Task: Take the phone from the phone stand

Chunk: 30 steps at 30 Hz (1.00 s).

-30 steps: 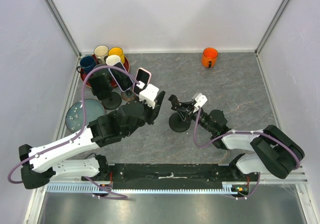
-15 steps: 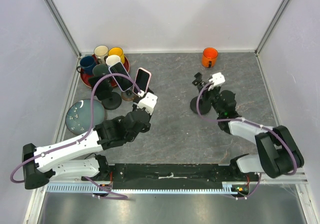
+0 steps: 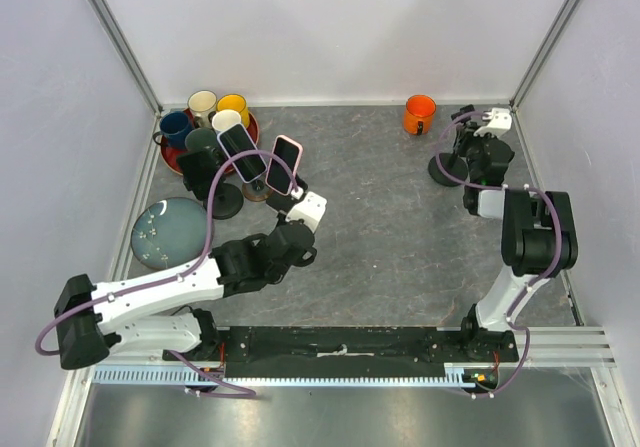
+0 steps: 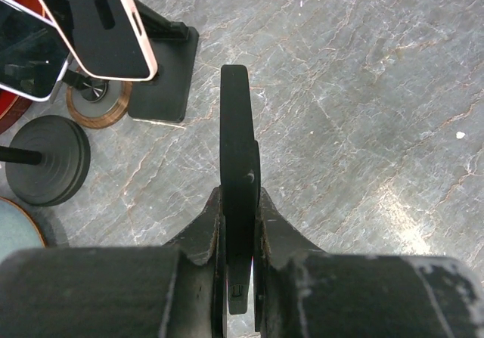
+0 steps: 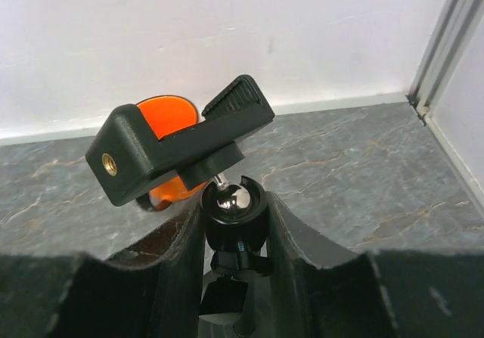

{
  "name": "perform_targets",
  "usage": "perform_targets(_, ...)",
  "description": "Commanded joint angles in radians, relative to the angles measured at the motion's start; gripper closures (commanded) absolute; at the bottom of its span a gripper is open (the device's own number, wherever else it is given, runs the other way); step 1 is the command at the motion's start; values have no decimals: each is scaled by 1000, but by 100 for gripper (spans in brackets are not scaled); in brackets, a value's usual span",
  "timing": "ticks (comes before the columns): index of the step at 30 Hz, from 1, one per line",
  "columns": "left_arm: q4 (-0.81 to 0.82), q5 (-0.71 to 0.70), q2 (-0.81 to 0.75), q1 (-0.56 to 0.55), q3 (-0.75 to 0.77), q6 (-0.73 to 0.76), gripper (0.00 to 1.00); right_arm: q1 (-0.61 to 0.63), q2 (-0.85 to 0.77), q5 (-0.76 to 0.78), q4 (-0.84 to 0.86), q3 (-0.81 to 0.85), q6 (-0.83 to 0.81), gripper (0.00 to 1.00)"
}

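Note:
My left gripper (image 3: 300, 235) is shut on a black phone, which shows edge-on between my fingers in the left wrist view (image 4: 238, 141), above the grey table. My right gripper (image 3: 478, 152) is at the far right corner. It is shut on the neck of a black phone stand (image 5: 231, 209). The stand's clamp (image 5: 174, 137) is empty and tilted. The stand's round base (image 3: 445, 167) sits near the orange mug (image 3: 419, 114).
Two other phones (image 3: 284, 164) (image 3: 243, 152) stand on black stands at the back left, also in the left wrist view (image 4: 106, 20). A red tray with several mugs (image 3: 215, 127) sits behind them. A blue plate (image 3: 165, 229) lies at the left edge.
My right arm has swung the empty stand from the table's middle to the far right corner. My left gripper with the phone has shifted slightly toward the near side.

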Motion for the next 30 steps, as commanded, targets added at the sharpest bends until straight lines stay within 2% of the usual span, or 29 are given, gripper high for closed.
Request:
perform_targets(1, 146, -7, 34, 2, 39, 5, 98, -9, 40, -36, 106, 120, -57, 100)
perform_targets(4, 172, 7, 77, 3, 62, 19, 98, -7, 60, -49, 78, 128, -79, 98)
perform_targets(6, 184, 30, 110, 3, 83, 29, 98, -7, 66, -68, 71, 125, -81, 89)
perform_targets(7, 187, 35, 121, 2, 98, 32, 98, -9, 66, -72, 72, 112, -81, 74)
perform_targets(10, 196, 50, 158, 3, 124, 47, 98, -7, 39, -74, 74, 79, -81, 51)
perform_targets(12, 195, 61, 178, 3, 137, 48, 98, -7, 0, -83, 71, 54, -79, 41)
perform_targets(13, 195, 64, 184, 3, 147, 48, 98, -7, -14, -85, 60, 46, -71, 32)
perform_targets(19, 170, 88, 258, 3, 219, 48, 98, -7, -182, -53, 6, -58, -2, 4)
perform_targets(23, 132, 99, 334, 3, 298, 53, 98, -9, -354, 35, -102, -164, 62, 2)
perform_targets(25, 112, 97, 400, 3, 356, 67, 98, -7, -490, 114, -283, -204, 193, 2)
perform_targets(27, 84, 82, 454, 3, 396, 78, 98, -6, -630, 113, -503, -208, 273, 2)
perform_targets(30, 72, 73, 554, 3, 497, 102, 98, -1, -797, 110, -688, -228, 333, 2)
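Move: The empty phone stand, still pinched by its stem in the right hand, is bound for a table spot about 2 cm ahead, its foot some 14 cm lower; the orange mug stands about 13 cm ahead and 9 cm left. From the left hand, which holds the phone, open table lies about 12 cm right, 4 cm ahead and 15 cm below; the pink-edged phone is about 17 cm ahead, 5 cm left and 2 cm lower. The phone stand is nudged forward about 2 cm at unchanged height, then the right fingers open wide and leave the stem, and the hand draws back some 12 cm while rising about 8 cm. Meanwhile the phone stays pinched in the left hand and is carried right about 11 cm, drifting forward some 4 cm near the end, away from the pink-edged phone and over open table. ##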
